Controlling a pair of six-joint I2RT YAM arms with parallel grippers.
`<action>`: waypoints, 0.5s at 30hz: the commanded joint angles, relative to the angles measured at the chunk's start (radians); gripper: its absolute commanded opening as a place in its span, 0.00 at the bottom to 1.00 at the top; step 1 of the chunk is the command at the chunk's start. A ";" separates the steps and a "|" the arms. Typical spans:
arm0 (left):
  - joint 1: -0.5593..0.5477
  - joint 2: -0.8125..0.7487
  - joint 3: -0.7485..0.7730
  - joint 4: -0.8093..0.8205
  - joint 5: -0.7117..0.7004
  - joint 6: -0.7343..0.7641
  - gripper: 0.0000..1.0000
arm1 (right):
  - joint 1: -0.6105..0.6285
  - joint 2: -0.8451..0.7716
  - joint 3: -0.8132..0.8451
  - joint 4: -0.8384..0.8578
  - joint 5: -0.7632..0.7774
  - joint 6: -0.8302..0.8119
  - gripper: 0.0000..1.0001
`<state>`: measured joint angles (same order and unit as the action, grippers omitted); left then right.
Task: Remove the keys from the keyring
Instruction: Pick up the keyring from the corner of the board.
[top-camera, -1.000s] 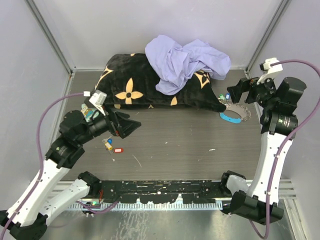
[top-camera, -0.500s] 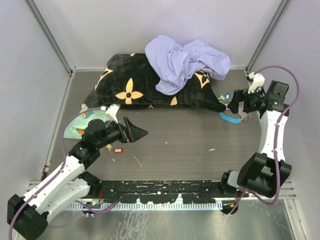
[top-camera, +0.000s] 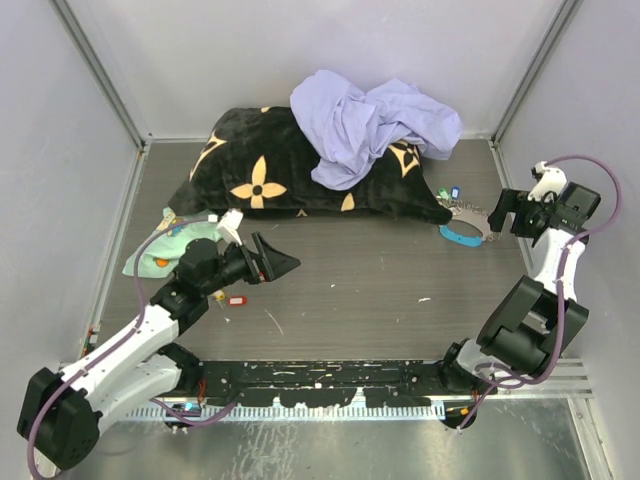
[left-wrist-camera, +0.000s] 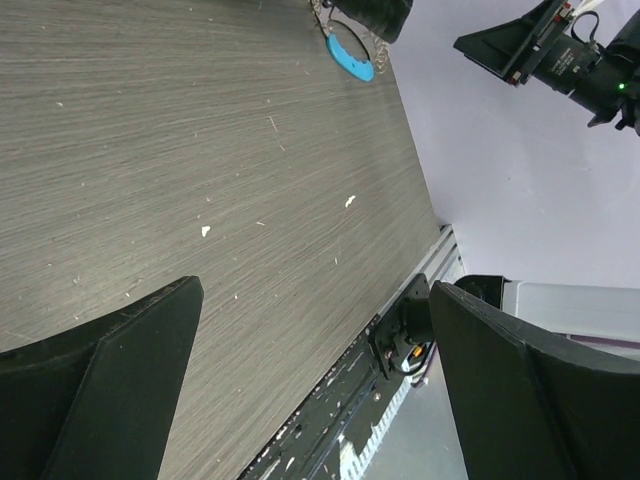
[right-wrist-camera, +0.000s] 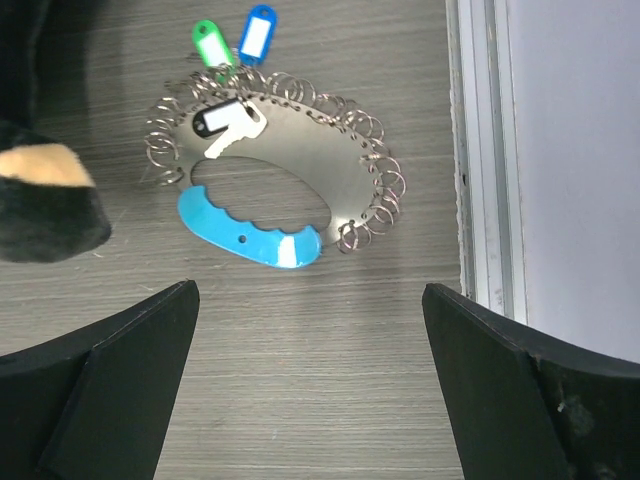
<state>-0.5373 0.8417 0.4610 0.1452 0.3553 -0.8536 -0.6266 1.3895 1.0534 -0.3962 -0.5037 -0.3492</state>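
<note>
The keyring (right-wrist-camera: 345, 175) lies flat on the table by the right wall: a silver oval edged with small wire rings, with a light-blue crescent (right-wrist-camera: 250, 232). Keys with green (right-wrist-camera: 206, 40), blue (right-wrist-camera: 258, 30) and black (right-wrist-camera: 218, 120) tags hang at its far end. My right gripper (right-wrist-camera: 310, 400) hovers open just short of it, empty. In the top view the keyring (top-camera: 470, 222) sits left of the right gripper (top-camera: 503, 216). My left gripper (top-camera: 288, 263) is open and empty at mid-left, far from the ring. Loose keys with red (top-camera: 236, 300) and yellow (top-camera: 216, 293) tags lie beside the left arm.
A black pillow with tan flowers (top-camera: 270, 180) carries a lavender cloth (top-camera: 370, 120) at the back; its corner reaches the keyring. A mint-green cloth (top-camera: 160, 250) lies under the left arm. The metal rail of the right wall (right-wrist-camera: 480, 150) runs close to the ring.
The right arm has come down toward the table beside the keyring, shifting right and toward the front. The left arm has dropped low and its gripper has shifted right. Both grippers have stayed open.
</note>
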 joint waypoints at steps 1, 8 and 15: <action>0.007 0.061 0.036 0.143 0.067 -0.009 0.99 | -0.018 0.030 -0.011 0.134 0.026 0.046 1.00; 0.006 0.087 0.040 0.143 0.031 -0.039 0.99 | -0.024 0.137 -0.030 0.232 0.015 0.106 0.94; 0.005 0.141 0.077 0.142 0.007 -0.072 1.00 | -0.025 0.304 0.013 0.250 0.039 0.106 0.57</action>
<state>-0.5362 0.9562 0.4789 0.2169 0.3771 -0.9031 -0.6464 1.6505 1.0290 -0.2028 -0.4713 -0.2520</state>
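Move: The keyring, a flat metal plate with a blue handle and small rings along its edge, lies about 7 cm ahead of the right hand, 4 cm to its left and some 13 cm below. Just past it lie two tags, 15 cm ahead: the blue one 5 cm left, the green one 8 cm left. The pillow corner is about 11 cm left and 6 cm ahead. From the left hand the keyring lies roughly 18 cm ahead and 43 cm right. The keyring's right end, where the last small rings hang, is what the right hand sinks towards, dropping about 8 cm, faster late on, while edging some 3 cm right and 2 cm forward. The wrist turns slightly clockwise and dips its fingertips about 5 degrees. The fingers begin closing from wide open to roughly two-thirds, with no touch visible yet. ##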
